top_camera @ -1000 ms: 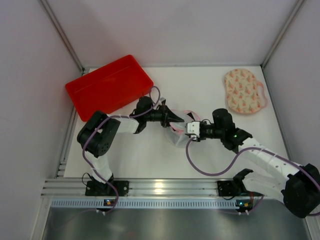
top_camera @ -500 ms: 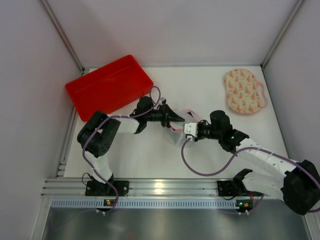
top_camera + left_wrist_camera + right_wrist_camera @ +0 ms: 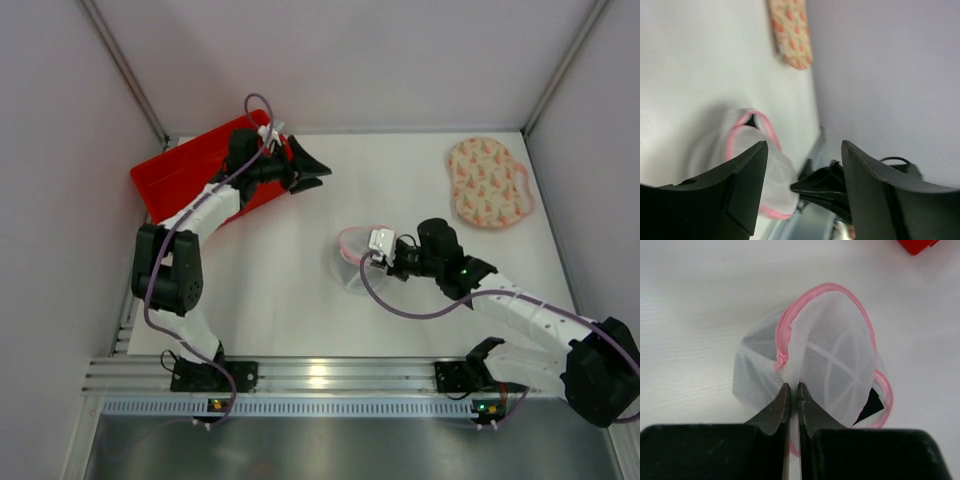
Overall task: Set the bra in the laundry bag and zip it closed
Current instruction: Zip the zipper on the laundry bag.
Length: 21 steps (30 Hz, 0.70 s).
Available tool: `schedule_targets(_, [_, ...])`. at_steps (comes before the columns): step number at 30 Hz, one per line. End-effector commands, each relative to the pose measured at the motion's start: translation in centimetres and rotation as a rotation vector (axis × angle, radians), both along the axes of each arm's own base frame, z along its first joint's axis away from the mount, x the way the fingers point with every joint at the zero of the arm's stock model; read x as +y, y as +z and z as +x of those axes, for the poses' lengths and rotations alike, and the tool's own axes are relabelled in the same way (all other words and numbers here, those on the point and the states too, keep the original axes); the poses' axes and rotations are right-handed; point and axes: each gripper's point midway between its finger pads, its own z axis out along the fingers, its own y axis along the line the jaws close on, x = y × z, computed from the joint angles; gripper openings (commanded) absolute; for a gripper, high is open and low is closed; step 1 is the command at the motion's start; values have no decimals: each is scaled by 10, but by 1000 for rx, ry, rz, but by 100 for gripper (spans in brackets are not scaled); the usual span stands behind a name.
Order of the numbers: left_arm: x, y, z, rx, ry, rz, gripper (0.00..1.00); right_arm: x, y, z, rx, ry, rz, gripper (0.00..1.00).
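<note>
The laundry bag (image 3: 350,265), a round white mesh pouch with pink edging, stands on the table's middle. My right gripper (image 3: 368,260) is shut on its mesh edge beside the pink zip; the wrist view shows the bag (image 3: 832,360) pinched between the closed fingertips of that gripper (image 3: 792,388). A black corner of the bra (image 3: 869,409) shows through a gap at the bag's lower right; the rest is hidden inside. My left gripper (image 3: 312,168) hangs open and empty over the red tray's near corner, far from the bag (image 3: 747,160), with nothing between the fingers of the gripper (image 3: 804,146).
A red tray (image 3: 185,180) lies at the back left, partly under the left arm. A peach patterned oval fabric piece (image 3: 487,182) with pink trim lies at the back right. Walls close in the table on three sides.
The left gripper let go of the bag, opened and swung back-left to the red tray. The right gripper closed on the bag's edge.
</note>
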Motion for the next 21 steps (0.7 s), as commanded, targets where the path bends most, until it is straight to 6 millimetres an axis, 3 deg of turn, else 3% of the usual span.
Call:
schedule_targets(1, [41, 9, 4, -234, 51, 309, 64, 13, 12, -5, 179, -82, 84, 0])
schedule_targets(3, [56, 16, 1, -413, 35, 432, 62, 15, 16, -2, 231, -121, 104, 0])
schedule_targets(6, [71, 20, -20, -578, 9, 562, 58, 20, 11, -3, 368, -195, 134, 0])
schedule_targets(8, [78, 16, -45, -687, -38, 640, 56, 24, 12, -5, 459, -244, 174, 0])
schedule_targets(9, [75, -2, -62, -697, -85, 675, 55, 27, 13, -4, 482, -255, 192, 0])
schedule_targets(10, [76, 7, -75, -774, -88, 699, 55, 30, 16, -5, 535, -281, 223, 0])
schedule_targets(11, [75, 4, -82, -832, -115, 733, 54, 32, 18, -4, 566, -301, 246, 0])
schedule_targets(13, [62, -10, -107, -865, -190, 738, 54, 37, 25, -1, 594, -313, 291, 0])
schedule_targets(15, [50, -7, -127, -903, -230, 715, 52, 41, 31, 1, 643, -342, 331, 0])
schedule_targets(21, [11, -26, -169, -900, -365, 683, 45, 46, 28, 3, 777, -418, 377, 0])
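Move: The laundry bag's middle lies about 15 cm back, 8 cm right and some 14 cm below the empty left hand; the red bin is about 25 cm left, 5 cm ahead and 18 cm below it. For the right hand, already pinching the bag by its pink zipper edge, the bag's middle is 3 cm left, level forward and 5 cm lower; the patterned pouch lies 20 cm ahead, 27 cm right, 10 cm below. Left hand swings back about 16 cm towards the bag, partly closing; right keeps its pinch, turning some 50 degrees. ##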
